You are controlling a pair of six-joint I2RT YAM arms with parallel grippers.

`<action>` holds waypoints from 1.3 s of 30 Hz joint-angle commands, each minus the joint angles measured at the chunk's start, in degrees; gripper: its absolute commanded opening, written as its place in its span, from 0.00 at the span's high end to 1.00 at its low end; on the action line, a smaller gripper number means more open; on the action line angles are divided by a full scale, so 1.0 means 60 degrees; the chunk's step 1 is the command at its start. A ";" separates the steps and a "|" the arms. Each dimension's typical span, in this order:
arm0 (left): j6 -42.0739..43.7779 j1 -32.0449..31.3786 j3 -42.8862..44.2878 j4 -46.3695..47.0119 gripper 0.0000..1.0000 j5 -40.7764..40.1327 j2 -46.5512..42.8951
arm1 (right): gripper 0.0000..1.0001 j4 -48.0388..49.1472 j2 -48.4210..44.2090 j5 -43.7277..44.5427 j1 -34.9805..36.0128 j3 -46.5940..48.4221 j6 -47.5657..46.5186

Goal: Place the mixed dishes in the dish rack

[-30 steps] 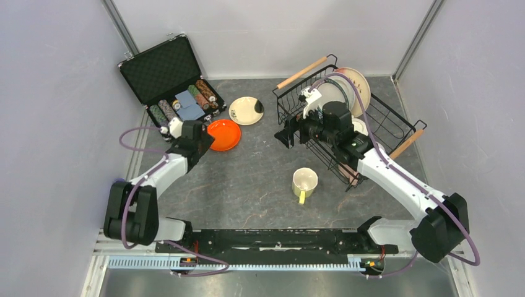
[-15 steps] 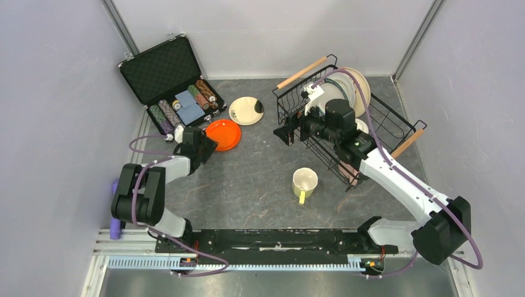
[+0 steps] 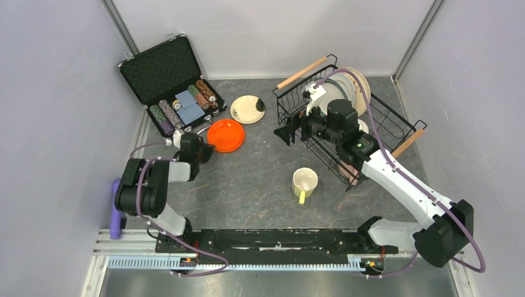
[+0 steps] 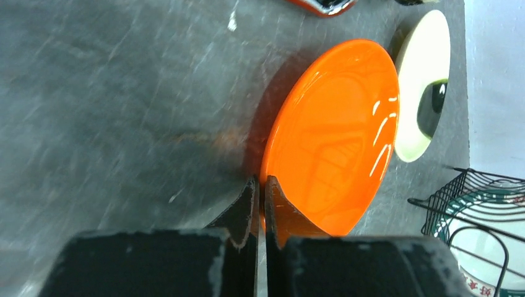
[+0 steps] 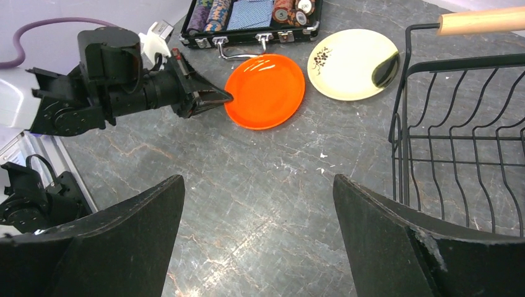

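The orange plate (image 3: 225, 135) (image 4: 334, 136) (image 5: 265, 90) lies flat on the table. My left gripper (image 3: 209, 150) (image 4: 260, 185) is shut on its near-left rim, one finger above and one below. A cream black-spotted plate (image 3: 247, 109) (image 5: 353, 64) lies just behind it. A yellow-green mug (image 3: 304, 182) stands mid-table. The dish rack (image 3: 396, 124) (image 5: 446, 142) at the right holds upright plates (image 3: 354, 88), one teal-rimmed (image 4: 489, 241). My right gripper (image 3: 286, 131) (image 5: 259, 182) hangs open and holds nothing, above the table by the rack's left end.
An open black case (image 3: 164, 71) (image 5: 247, 18) with poker chips and a blue card box sits at the back left, close behind the orange plate. Grey walls enclose the table on the left, back and right.
My left gripper's jaws have shut on the orange plate's rim, and the left gripper has come down a little. The right arm has barely moved.
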 commanded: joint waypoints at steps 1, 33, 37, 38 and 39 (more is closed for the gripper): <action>0.0500 0.0037 -0.0719 0.0485 0.98 0.0009 -0.1539 | 0.05 -0.0076 -0.0206 -0.0253 0.0082 0.0456 0.0116; 0.1292 -0.1295 -0.0873 0.1494 0.98 0.5027 -0.7542 | 0.60 0.1617 0.1018 -0.0798 0.0556 0.0729 0.2555; 0.1316 -0.1296 -0.0843 0.1467 0.98 0.5069 -0.7454 | 0.89 0.1652 0.0944 -0.0674 0.0562 0.0705 0.2538; 0.1342 -0.1296 -0.0856 0.1458 0.98 0.5063 -0.7446 | 0.95 0.1641 0.0903 -0.0596 0.0552 0.0704 0.2498; 0.1361 -0.1295 -0.0848 0.1458 0.98 0.5061 -0.7410 | 1.00 0.1586 0.0842 -0.0490 0.0563 0.0704 0.2433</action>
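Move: My left hand is already shut on the orange plate's near-left rim, with the plate's middle about 6 cm ahead and 5 cm right of it. My right hand waits open some 9 cm back, 28 cm right and 26 cm above my left. From my right hand the plate lies about 16 cm ahead, 22 cm left and 25 cm down. The cream plate lies some 12 cm beyond the orange one and 8 cm right of it. Keeping my pinch, I lift the orange plate off the table with my left hand, about 24 cm up, drawing it back and to the right some 11 cm each, while tipping the hand up about 40 degrees and swinging it clockwise about as much. My right hand goes about 5 cm left to meet the plate, rolls slightly, and closes from wide open to pinch its right-hand rim. ##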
